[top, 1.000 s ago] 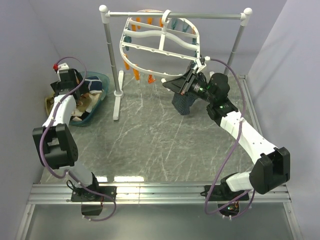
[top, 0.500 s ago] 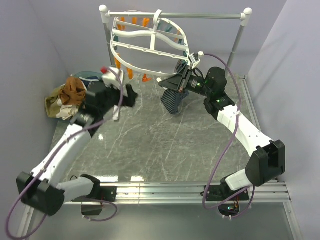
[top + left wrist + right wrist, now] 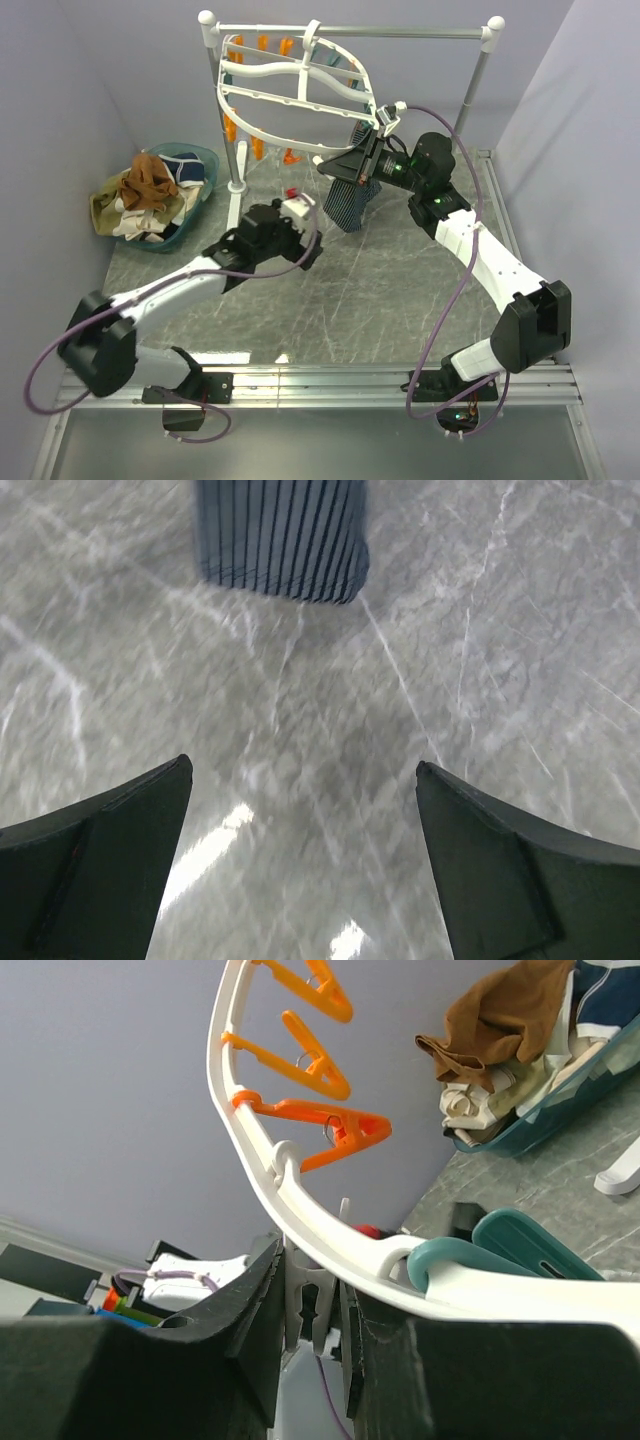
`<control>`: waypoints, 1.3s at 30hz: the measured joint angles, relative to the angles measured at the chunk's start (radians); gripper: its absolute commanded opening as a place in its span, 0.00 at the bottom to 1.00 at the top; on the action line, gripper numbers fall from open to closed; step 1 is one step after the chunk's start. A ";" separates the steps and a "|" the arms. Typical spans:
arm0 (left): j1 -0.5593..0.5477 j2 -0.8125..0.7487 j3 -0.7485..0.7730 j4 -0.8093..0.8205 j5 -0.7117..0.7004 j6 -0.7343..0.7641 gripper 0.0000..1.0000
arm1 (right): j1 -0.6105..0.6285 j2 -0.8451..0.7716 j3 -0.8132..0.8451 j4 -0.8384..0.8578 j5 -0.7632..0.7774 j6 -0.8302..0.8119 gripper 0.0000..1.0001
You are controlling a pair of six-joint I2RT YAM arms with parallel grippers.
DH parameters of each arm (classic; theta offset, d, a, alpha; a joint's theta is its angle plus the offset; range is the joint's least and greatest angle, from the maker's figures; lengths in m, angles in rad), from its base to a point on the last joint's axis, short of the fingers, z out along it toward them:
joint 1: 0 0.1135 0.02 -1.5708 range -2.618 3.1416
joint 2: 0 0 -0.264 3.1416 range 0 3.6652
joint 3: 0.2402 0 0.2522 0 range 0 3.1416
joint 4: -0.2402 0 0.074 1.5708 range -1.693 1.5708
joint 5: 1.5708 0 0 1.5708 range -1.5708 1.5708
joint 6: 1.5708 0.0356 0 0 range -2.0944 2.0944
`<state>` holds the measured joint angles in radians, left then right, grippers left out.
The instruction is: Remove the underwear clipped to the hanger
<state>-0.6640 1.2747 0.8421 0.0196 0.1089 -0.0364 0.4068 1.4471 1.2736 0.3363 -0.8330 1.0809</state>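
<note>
The white oval hanger (image 3: 290, 95) hangs tilted from the rail. One piece of dark striped underwear (image 3: 345, 200) dangles from its lower right rim. Right there my right gripper (image 3: 362, 165) is shut on a white clothespin (image 3: 318, 1305) under the hanger rim (image 3: 250, 1155). Orange clothespins (image 3: 335, 1130) and a teal one (image 3: 520, 1245) sit along that rim. My left gripper (image 3: 310, 250) is open and empty, low over the table, short of the striped underwear (image 3: 280, 535). More underwear, tan-brown (image 3: 150, 180), navy (image 3: 188, 170) and cream (image 3: 115, 215), lies in the basket.
A teal basket (image 3: 205, 160) stands at the far left by the wall. The silver rail stand (image 3: 400, 32) spans the back, with its left post (image 3: 225, 120) and white foot (image 3: 235, 215) between the basket and my left gripper. Grey walls close both sides.
My left arm has swung from over the basket to the table's middle, toward the striped underwear. The hanger has shifted left along the rail, and my right gripper has followed, still shut.
</note>
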 measured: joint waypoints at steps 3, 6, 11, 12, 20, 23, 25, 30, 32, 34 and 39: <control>-0.055 0.110 0.048 0.057 -0.035 0.025 1.00 | 0.000 0.000 0.000 0.002 -0.003 0.014 0.00; -0.109 0.234 0.118 0.117 -0.092 0.037 1.00 | 0.000 0.000 0.000 0.011 -0.007 0.030 0.00; -0.160 0.412 0.232 0.218 -0.208 0.045 1.00 | 0.000 -0.001 0.000 0.027 -0.015 0.056 0.00; -0.161 0.438 0.250 0.231 -0.225 0.044 1.00 | 0.000 -0.001 0.000 0.031 -0.017 0.061 0.00; -0.158 0.629 0.459 0.263 -0.309 0.032 0.42 | 0.000 -0.011 -0.007 0.066 -0.025 0.094 0.00; -0.158 0.654 0.517 0.233 -0.297 0.022 0.00 | 0.000 -0.023 -0.018 0.074 -0.025 0.101 0.07; -0.159 0.650 0.515 0.230 -0.287 0.011 0.00 | 0.000 -0.029 -0.024 0.075 -0.026 0.105 0.15; -0.159 0.586 0.420 0.230 -0.269 -0.025 0.00 | 0.000 -0.040 -0.034 0.076 -0.027 0.108 0.65; -0.161 0.552 0.381 0.221 -0.257 -0.037 0.00 | 0.000 -0.049 -0.038 0.049 -0.037 0.097 0.97; -0.168 0.521 0.356 0.205 -0.246 -0.040 0.00 | 0.001 -0.065 -0.038 0.023 -0.035 0.076 0.98; -0.202 0.468 0.343 0.156 -0.213 -0.055 0.01 | -0.026 -0.134 -0.038 -0.022 -0.033 0.038 1.00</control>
<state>-0.8661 1.7428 1.1847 0.1757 -0.1040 -0.0910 0.3813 1.3128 1.2354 0.3145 -0.8661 1.1187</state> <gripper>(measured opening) 0.022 0.989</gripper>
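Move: The striped underwear hangs ahead of the empty left hand, its middle some 11 cm forward, 13 cm to the right and about 6 cm higher. Above it, the near edge of the hanger's white rim is about 7 cm ahead, 5 cm right and 22 cm up; an orange clip hangs about 9 cm ahead, 7 cm left and 20 cm up. The right hand already grips that rim edge, with the underwear about 4 cm farther out, 7 cm to its right and 15 cm below. The left hand swings right and forward, roughly 13 cm and 11 cm, sinking slightly with fingers wide and tipping up some 10 degrees, shuts them to pinch the lower part of the striped underwear, then draws it back about 6 cm towards the base. The right hand eases back a couple of centimetres with the rim still gripped, then opens wide, lets go and comes away back, up and a little to the right. ##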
